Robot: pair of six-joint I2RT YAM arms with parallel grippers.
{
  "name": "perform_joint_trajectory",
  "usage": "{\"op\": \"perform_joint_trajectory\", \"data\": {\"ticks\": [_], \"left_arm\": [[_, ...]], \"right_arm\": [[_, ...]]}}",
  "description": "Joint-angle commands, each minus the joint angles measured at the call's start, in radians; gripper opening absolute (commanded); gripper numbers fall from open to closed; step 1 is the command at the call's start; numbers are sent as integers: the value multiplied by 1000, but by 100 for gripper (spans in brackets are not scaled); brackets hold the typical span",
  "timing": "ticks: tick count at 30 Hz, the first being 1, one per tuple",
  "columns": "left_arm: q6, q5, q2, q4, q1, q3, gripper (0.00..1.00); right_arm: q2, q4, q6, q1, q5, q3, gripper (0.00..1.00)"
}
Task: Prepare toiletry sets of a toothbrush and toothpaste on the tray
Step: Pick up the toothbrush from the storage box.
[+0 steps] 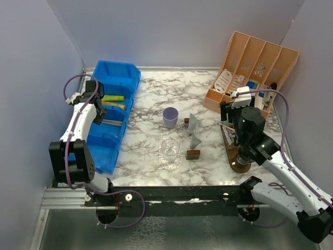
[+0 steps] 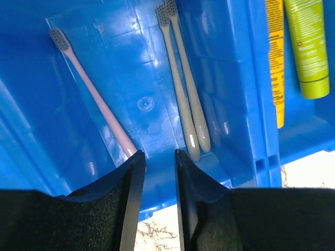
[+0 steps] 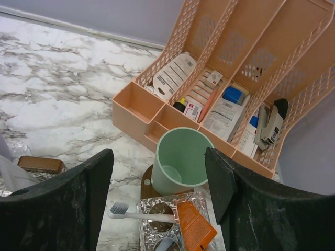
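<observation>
My left gripper point(image 1: 100, 115) point(image 2: 157, 152) hangs in the blue bin point(image 1: 115, 83) with its jaws a narrow gap apart and only the bin's end wall and the marble top showing between them. A pink toothbrush point(image 2: 94, 94) lies with its handle end at the left fingertip. Two grey toothbrushes point(image 2: 186, 89) lie beside it, and a yellow-orange tube point(image 2: 275, 63) and a green tube point(image 2: 309, 47) fill the adjoining compartment. My right gripper point(image 1: 227, 115) point(image 3: 158, 168) stands open above a mint green cup point(image 3: 180, 159) on the brown tray point(image 3: 147, 184) point(image 1: 240, 166). Nearer lie a white toothbrush point(image 3: 136, 213) and an orange tube point(image 3: 196, 227) on a clear holder point(image 3: 149, 230).
A lilac cup point(image 1: 170, 117) and a clear cup point(image 1: 169, 148) stand mid-table on the marble top. Beside them are a shiny metal piece point(image 1: 193, 125) and brown blocks point(image 1: 193, 153). A peach organizer point(image 1: 255, 67) with small items stands at the back right, close behind the tray.
</observation>
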Motion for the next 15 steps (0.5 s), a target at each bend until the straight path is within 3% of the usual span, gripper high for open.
{"op": "perform_joint_trajectory", "data": {"ticks": [1, 15], "left_arm": [[-121, 61, 58, 0, 19, -8, 31], [-168, 95, 233, 50, 45, 20, 29]], "right_arm": [[30, 69, -23, 4, 62, 34, 71], [99, 54, -52, 3, 68, 64, 71]]}}
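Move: The pair of beige toothbrushes lies side by side on the storage box floor, its middle about 5 cm ahead of the left hand, 6 cm to its left and 9 cm below. The pink toothbrush lies roughly 8 cm nearer the base than the pair. The yellow tube is about 13 cm ahead of the left hand and 3 cm left, the green tube about 17 cm ahead and 3 cm left. From the right hand, the beige pair lies some 62 cm left, 7 cm ahead and 22 cm below. Towards the beige toothbrushes on the box floor, the left hand sinks almost straight down into their compartment by about 6.5 cm, easing only slightly forward. Its fingers stay part open and empty, steepening towards the floor by about 10 degrees while the hand turns a little counter-clockwise; at the end the tips hover between the beige handles and the pink one, with no touch to be seen. ##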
